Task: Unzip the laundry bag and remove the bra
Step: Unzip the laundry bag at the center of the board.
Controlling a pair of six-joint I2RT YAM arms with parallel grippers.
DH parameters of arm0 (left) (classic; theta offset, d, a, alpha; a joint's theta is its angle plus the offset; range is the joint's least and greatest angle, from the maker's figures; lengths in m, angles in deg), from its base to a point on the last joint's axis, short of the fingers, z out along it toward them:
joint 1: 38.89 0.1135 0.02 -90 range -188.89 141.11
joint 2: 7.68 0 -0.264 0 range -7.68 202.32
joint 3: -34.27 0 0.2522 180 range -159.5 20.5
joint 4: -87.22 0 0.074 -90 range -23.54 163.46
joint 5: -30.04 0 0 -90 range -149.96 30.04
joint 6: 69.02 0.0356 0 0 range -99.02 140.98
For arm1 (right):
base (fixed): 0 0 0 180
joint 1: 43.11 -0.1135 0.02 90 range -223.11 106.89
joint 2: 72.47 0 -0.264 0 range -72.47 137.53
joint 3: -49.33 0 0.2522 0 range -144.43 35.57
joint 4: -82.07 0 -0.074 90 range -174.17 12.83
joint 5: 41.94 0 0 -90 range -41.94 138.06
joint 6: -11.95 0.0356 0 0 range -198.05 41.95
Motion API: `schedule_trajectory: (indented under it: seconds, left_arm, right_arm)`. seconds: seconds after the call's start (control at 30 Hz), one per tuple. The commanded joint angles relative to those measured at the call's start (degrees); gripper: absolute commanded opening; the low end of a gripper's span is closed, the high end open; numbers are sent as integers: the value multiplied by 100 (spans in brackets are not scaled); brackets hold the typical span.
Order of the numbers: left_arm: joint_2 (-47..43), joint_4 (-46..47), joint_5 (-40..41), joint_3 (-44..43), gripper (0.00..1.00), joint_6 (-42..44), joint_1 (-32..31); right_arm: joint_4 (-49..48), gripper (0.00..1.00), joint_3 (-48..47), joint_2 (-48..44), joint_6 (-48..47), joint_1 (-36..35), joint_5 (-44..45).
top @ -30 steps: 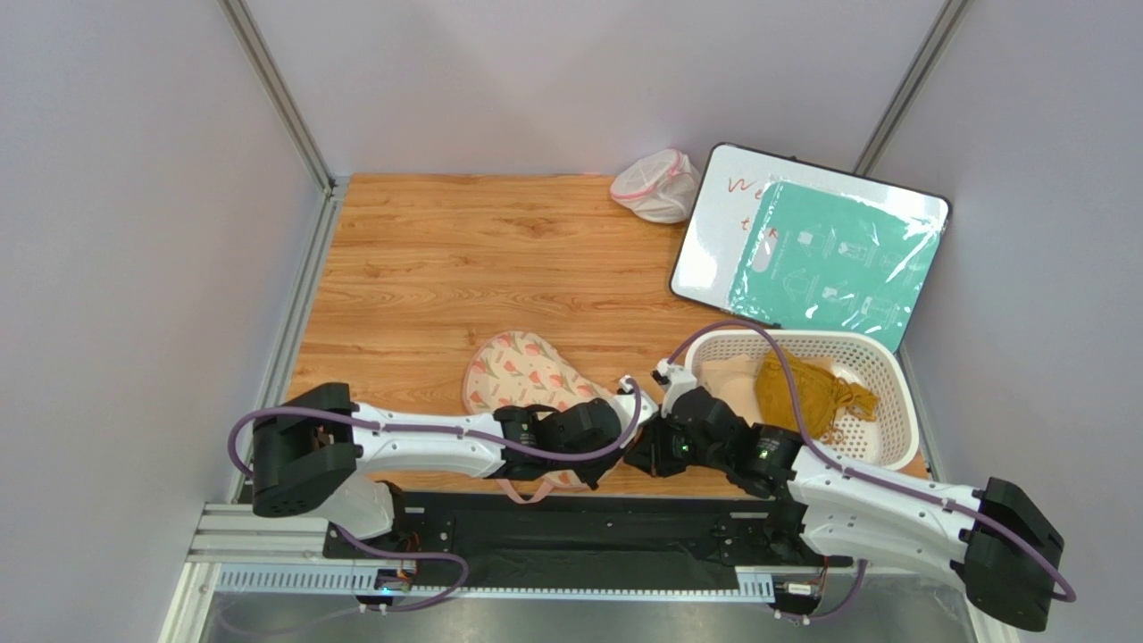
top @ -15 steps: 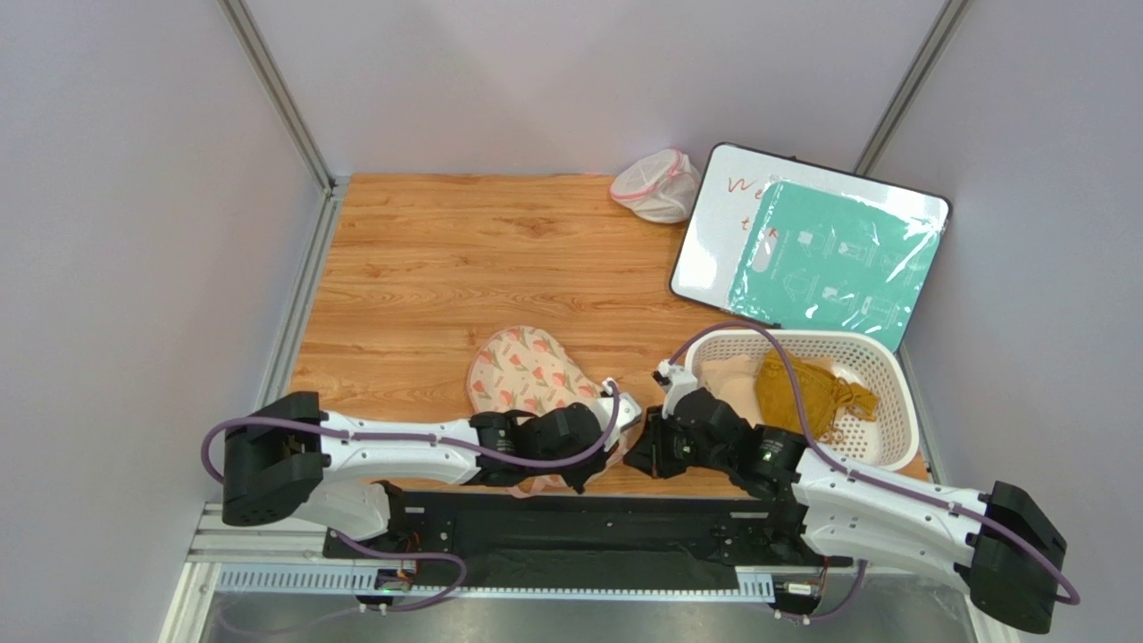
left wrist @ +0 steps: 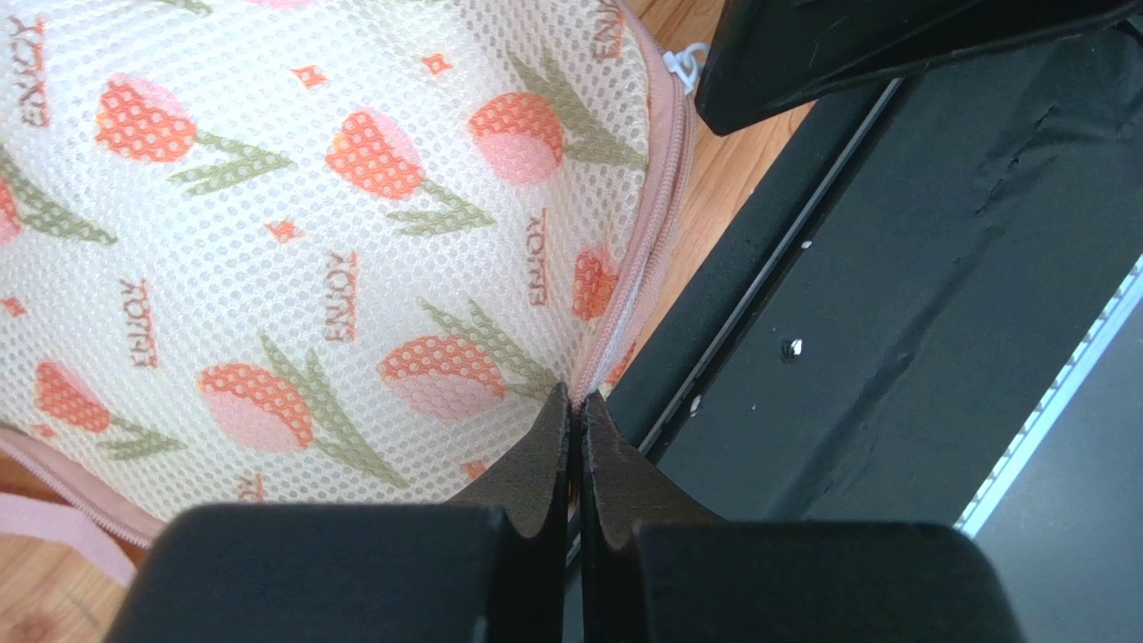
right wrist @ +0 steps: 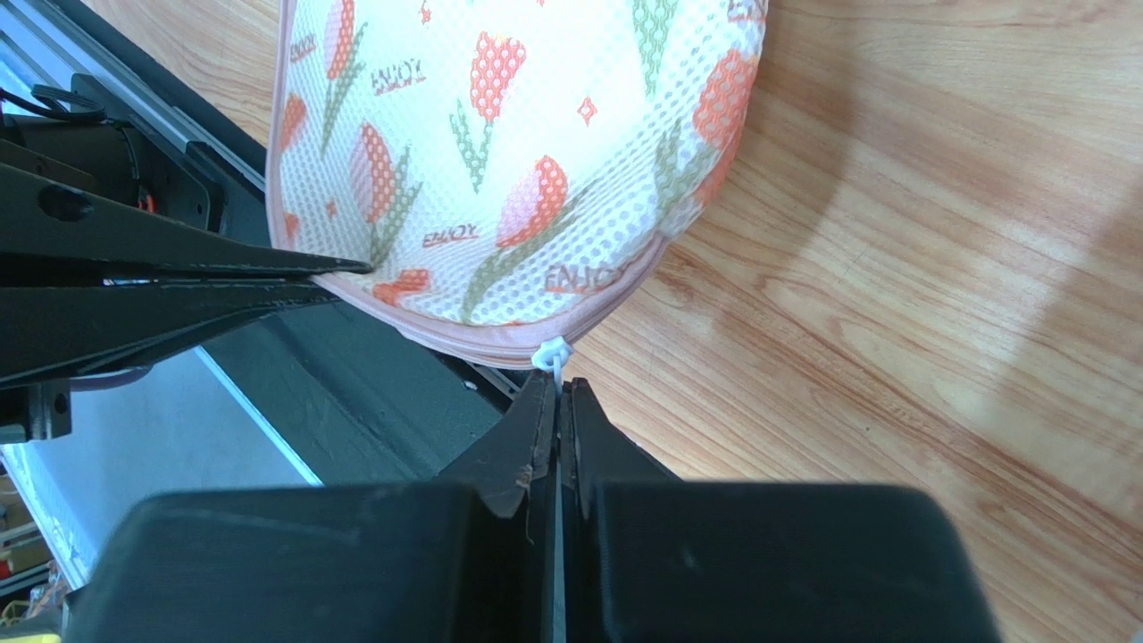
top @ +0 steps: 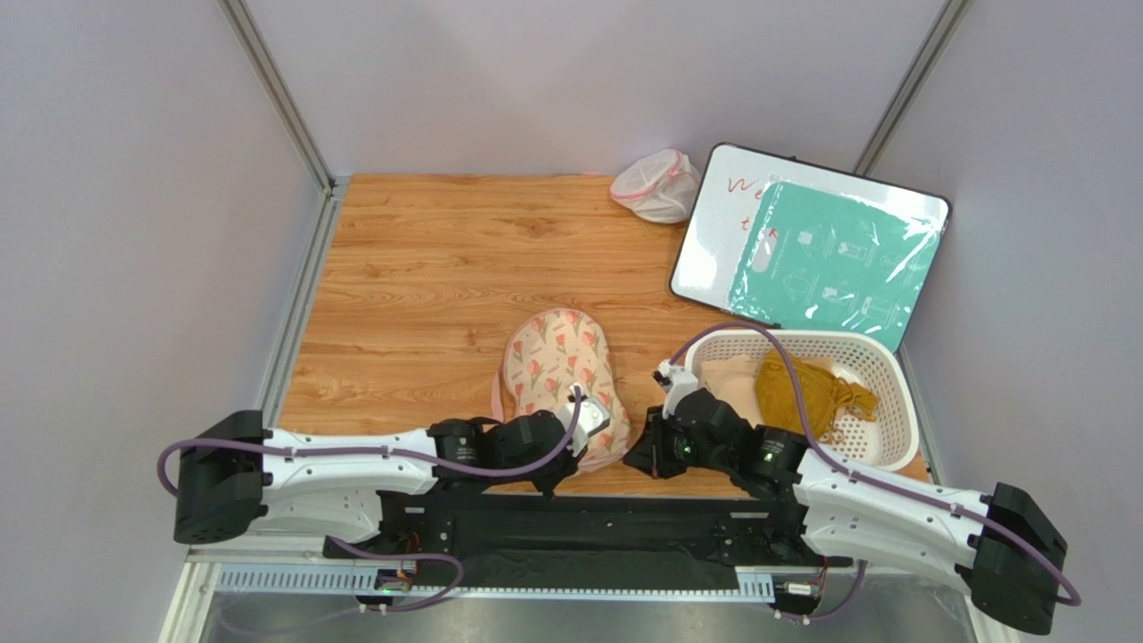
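The laundry bag (top: 561, 365) is a cream mesh pouch with orange-pink tulips and pink edging, lying near the table's front edge. My left gripper (top: 585, 426) is shut on the bag's pink zip edge (left wrist: 631, 308) at its near corner. My right gripper (top: 644, 450) sits just right of the bag, shut on the white zipper pull (right wrist: 552, 358). In the right wrist view the bag (right wrist: 510, 148) fills the upper left, with the left gripper's fingers (right wrist: 175, 275) reaching in from the left. The bra is not visible.
A white basket (top: 805, 338) holding mustard cloth stands at the right, close behind my right arm. A whiteboard with a teal sheet (top: 812, 248) lies at the back right, and a small white mesh pouch (top: 656, 185) sits beside it. The black base rail (left wrist: 872, 335) runs along the near edge.
The bag has swung round and shifted right, now pointing away from the arms. My left arm has moved a little left with the bag's edge. The right gripper has hardly moved.
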Motion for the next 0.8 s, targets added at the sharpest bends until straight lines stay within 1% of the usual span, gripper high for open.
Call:
schedule_trajectory:
  seconds: [0.0, 0.07, 0.1, 0.17, 0.27, 0.33, 0.5, 0.6, 0.77]
  left_arm:
    - [-264, -483, 197, 65, 13, -43, -14]
    - [-273, -510, 197, -5, 32, -35, -14]
    - [-264, -501, 197, -93, 49, -8, -14]
    - [-221, -510, 170, -207, 62, 27, -14]
    - [-98, -422, 100, -471, 67, 124, -14]
    - [104, -361, 21, -664, 69, 194, -14]
    - [666, -27, -190, -990, 70, 220, -23]
    - [965, 307, -260, -1008, 71, 229, -23]
    - [1396, 395, -322, -1157, 71, 212, -23]
  right_arm:
    - [21, 0, -170, -24, -14, 1, 156]
    - [-76, 0, -170, 37, -5, 10, 86]
    - [-120, 0, -179, 72, -5, 10, 42]
    - [-199, 0, -205, 160, -5, 1, -11]
    - [-252, 0, -249, 275, -5, -25, -37]
    - [-313, 0, -267, 336, -5, -42, -46]
    - [-402, 0, -285, 398, -23, -78, -90]
    - [-410, 0, -285, 424, -14, -95, -108]
    - [-515, 0, -250, 424, 21, -130, -187]
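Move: My right fingers are shut on the pale-blue zip pull. It lies about 7 cm to the right and 1 cm farther out from my left hand, which is shut on the bag's zipped edge near the table's front. The laundry bag's body spreads roughly 11 cm ahead of my left hand and 4 cm lower, its pink strap some 10 cm left and 11 cm ahead. The basket is 23 cm right and 8 cm ahead of my right hand. I open my left fingers wide and let go of the zipped edge while drifting slightly left. Then I swing that hand about 5 cm right along the edge towards the zip pull, rising some 2 cm and sinking again so the spread fingers come astride the edge. My right hand keeps its pinch on the pull, dipping about 1 cm. ##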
